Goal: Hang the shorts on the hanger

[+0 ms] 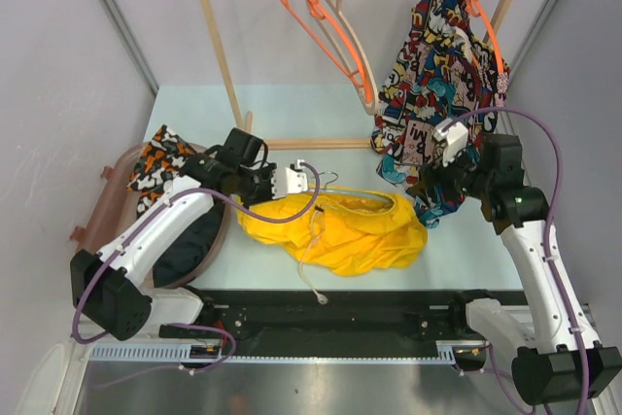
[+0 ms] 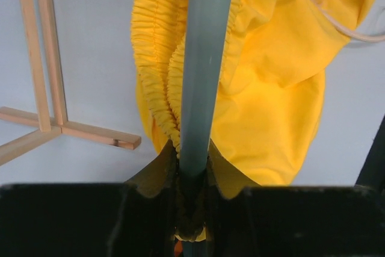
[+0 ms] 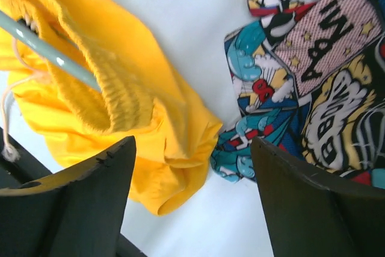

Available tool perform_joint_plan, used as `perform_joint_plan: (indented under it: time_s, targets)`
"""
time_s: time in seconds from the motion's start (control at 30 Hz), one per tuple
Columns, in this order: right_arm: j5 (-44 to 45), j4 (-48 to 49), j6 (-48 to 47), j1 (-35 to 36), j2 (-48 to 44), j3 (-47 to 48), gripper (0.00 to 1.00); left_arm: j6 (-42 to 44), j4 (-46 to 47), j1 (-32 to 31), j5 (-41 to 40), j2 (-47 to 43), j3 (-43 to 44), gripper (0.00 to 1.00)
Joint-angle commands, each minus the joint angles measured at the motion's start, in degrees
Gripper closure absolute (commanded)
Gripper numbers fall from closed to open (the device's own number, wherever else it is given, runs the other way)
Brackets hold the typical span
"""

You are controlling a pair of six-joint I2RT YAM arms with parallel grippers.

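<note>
The bright yellow shorts [image 1: 340, 228] lie crumpled on the table in the middle, their whitish drawstring [image 1: 313, 274] trailing toward the near edge. My left gripper [image 1: 284, 182] sits at their left end, shut on the bar of the pale mint-green hanger [image 2: 201, 70]. The bar runs from the jaws [image 2: 194, 170] along the elastic waistband [image 2: 159, 64]. In the right wrist view the hanger [image 3: 48, 52] disappears into the gathered waistband of the shorts [image 3: 150, 124]. My right gripper [image 1: 430, 182] hovers just right of the shorts, open [image 3: 192, 148], with nothing between its fingers.
A wooden clothes rack [image 1: 219, 55] stands at the back with orange hangers [image 1: 326, 26] and a beige hanger [image 1: 358, 55]. A comic-print garment [image 1: 442, 75] hangs down right behind my right gripper. A brown basket [image 1: 107, 211] with patterned cloth [image 1: 160, 167] lies at the left.
</note>
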Motion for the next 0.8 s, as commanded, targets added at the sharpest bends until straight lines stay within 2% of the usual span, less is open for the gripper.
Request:
perform_joint_plan:
  time_s: [0.0, 0.2, 0.47, 0.57, 0.6, 0.67, 0.7, 0.73, 0.77]
  targets:
    - [-8.66, 1.75, -4.07, -0.27, 0.60, 5.98, 0.20, 1.07, -2.76, 0.40, 4.00, -2.94, 5.65, 1.00]
    - [-16.32, 7.46, -4.87, 9.99, -0.10, 6.95, 0.23, 1.06, -5.05, 0.23, 9.62, -2.93, 11.02, 1.00]
    - [-12.98, 11.07, -8.91, 22.49, 3.67, 6.95, 0.26, 1.77, -6.72, 0.05, 16.39, -3.64, 14.53, 1.00]
    - [-12.89, 11.33, -9.70, 25.40, 4.82, 6.95, 0.33, 1.68, -7.85, -0.30, 17.53, -3.29, 15.94, 1.00]
    - [-12.63, 11.16, -9.88, 26.10, 5.08, 6.95, 0.40, 1.68, -8.03, -0.21, 17.80, -3.29, 16.29, 1.00]
    - [-12.01, 10.29, -10.23, 27.77, 5.35, 6.95, 0.48, 1.77, -8.56, -0.30, 18.85, -3.37, 16.73, 1.00]
    - [-11.75, 9.76, -10.40, 28.21, 5.43, 6.87, 0.56, 1.86, -8.65, -0.21, 19.21, -3.55, 16.73, 1.00]
    - [-11.40, 9.14, -10.41, 28.39, 5.44, 6.95, 0.60, 1.86, -8.65, -0.21, 19.65, -3.81, 16.65, 1.00]
    - [-11.31, 8.18, -10.32, 28.39, 5.26, 6.87, 0.72, 1.86, -8.65, -0.30, 20.08, -4.16, 16.64, 1.00]
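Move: The right hand, empty and open, has the green hanger's bar just right of its hook some 16 cm to its left, 5 cm back and slightly below. From that hand the hook is about 24 cm left, nearly level fore and aft, and the yellow shorts' middle 22 cm left, 11 cm back and 12 cm lower. The left hand already grips the hanger's left end with waistband; that bar spot lies roughly 24 cm to its right. Leftward in one quick sweep of about 15 cm, drawing back some 6 cm, the right hand rises over the shorts' waistband end and then sinks slightly, its wrist swinging some 40 degrees counter-clockwise; the open fingers come astride the hanger bar beside the hook and start closing. Meanwhile the left hand keeps its pinch on the hanger and waistband and lifts them about 8 cm, easing right and a little back. ##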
